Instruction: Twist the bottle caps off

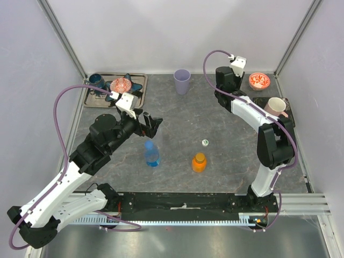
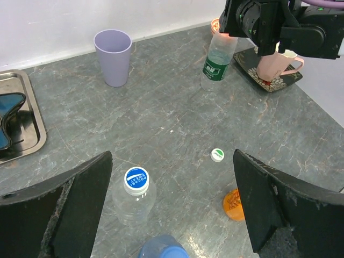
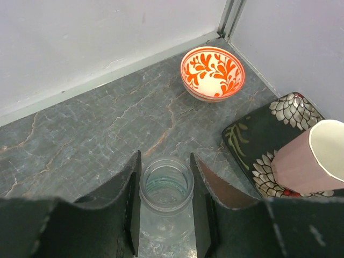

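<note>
My right gripper (image 3: 165,200) is shut on the neck of the clear bottle with the green label (image 3: 166,188), whose mouth is open with no cap on it. The bottle stands at the back right (image 2: 216,62). Its white and green cap (image 1: 205,142) lies on the table, also in the left wrist view (image 2: 217,155). My left gripper (image 2: 172,207) is wide open and empty above a clear bottle (image 2: 131,204) with a white cap with a blue top (image 2: 136,180). The capped blue bottle (image 1: 152,154) and the capped orange bottle (image 1: 199,162) stand near the front.
A lilac cup (image 1: 181,81) stands at the back middle. A metal tray (image 1: 141,80) with dishes is at the back left. A red-patterned bowl (image 3: 212,72) sits in the back right corner, beside a pink mug (image 3: 314,161) on a dark plate (image 3: 258,140).
</note>
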{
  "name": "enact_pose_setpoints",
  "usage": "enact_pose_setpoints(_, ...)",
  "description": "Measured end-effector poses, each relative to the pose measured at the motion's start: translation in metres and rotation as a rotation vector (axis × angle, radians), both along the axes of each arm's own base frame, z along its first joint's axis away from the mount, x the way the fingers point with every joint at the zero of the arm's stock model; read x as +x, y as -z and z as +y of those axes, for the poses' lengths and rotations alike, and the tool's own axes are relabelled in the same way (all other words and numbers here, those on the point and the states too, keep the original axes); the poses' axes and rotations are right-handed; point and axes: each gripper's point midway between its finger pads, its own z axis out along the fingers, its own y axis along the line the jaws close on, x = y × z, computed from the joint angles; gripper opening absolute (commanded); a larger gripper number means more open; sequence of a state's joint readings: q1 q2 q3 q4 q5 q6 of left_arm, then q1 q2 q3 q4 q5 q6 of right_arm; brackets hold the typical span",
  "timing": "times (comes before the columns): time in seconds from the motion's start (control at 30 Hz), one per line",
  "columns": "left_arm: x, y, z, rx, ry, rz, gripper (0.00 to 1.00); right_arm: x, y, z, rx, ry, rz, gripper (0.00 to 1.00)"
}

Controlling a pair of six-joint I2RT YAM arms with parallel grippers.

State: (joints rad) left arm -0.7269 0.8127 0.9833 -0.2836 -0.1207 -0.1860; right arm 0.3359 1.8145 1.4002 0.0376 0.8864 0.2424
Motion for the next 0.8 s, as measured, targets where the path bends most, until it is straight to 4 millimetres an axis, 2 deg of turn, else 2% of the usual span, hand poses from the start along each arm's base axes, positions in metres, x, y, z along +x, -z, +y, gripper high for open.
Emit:
enact_pose_setpoints(0.1, 0.000, -0.001, 0.000, -0.005, -0.001, 0.001, 1.00, 0.001, 0.000, -0.001, 0.009, -0.002, -0.004, 0.20)
enact_pose_setpoints(0.23, 0.000, -0.001, 0.000, -0.008, -0.001, 0.003, 1.00, 0.000, 0.002, -0.003, 0.032, -0.011, 0.003, 0.43)
enact_pose_setpoints(0.33, 0.000, 0.000, -0.001, -0.008, -0.001, 0.004, 1.00, -0.002, 0.002, -0.005, 0.063, -0.018, 0.007, 0.53)
enact_pose_setpoints(0.6, 0.001, 0.001, -0.001, -0.004, -0.001, 0.008, 1.00, -0.009, 0.016, -0.005, 0.103, -0.041, 0.069, 0.60)
enact_pose_setpoints(0.8, 0.002, 0.003, -0.002, 0.000, -0.001, 0.013, 1.00, -0.014, 0.025, -0.007, 0.111, -0.048, 0.115, 0.70)
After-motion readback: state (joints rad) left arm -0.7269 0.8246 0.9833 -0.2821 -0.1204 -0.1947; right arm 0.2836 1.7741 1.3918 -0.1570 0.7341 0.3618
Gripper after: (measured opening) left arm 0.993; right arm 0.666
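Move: The right hand already holds the uncapped bottle by its upper part, the bottle's middle about 8 cm straight below the fingers. The patterned bowl lies roughly 10 cm ahead and 13 cm to the right, 14 cm lower; the pink mug some 18 cm right and 3 cm back, 12 cm lower. From the idle left hand the bottle is about 26 cm ahead, 34 cm right and 20 cm down. Right fingers open around the bottle's top while the hand sinks some 2.5 cm, eases back and tips down. ##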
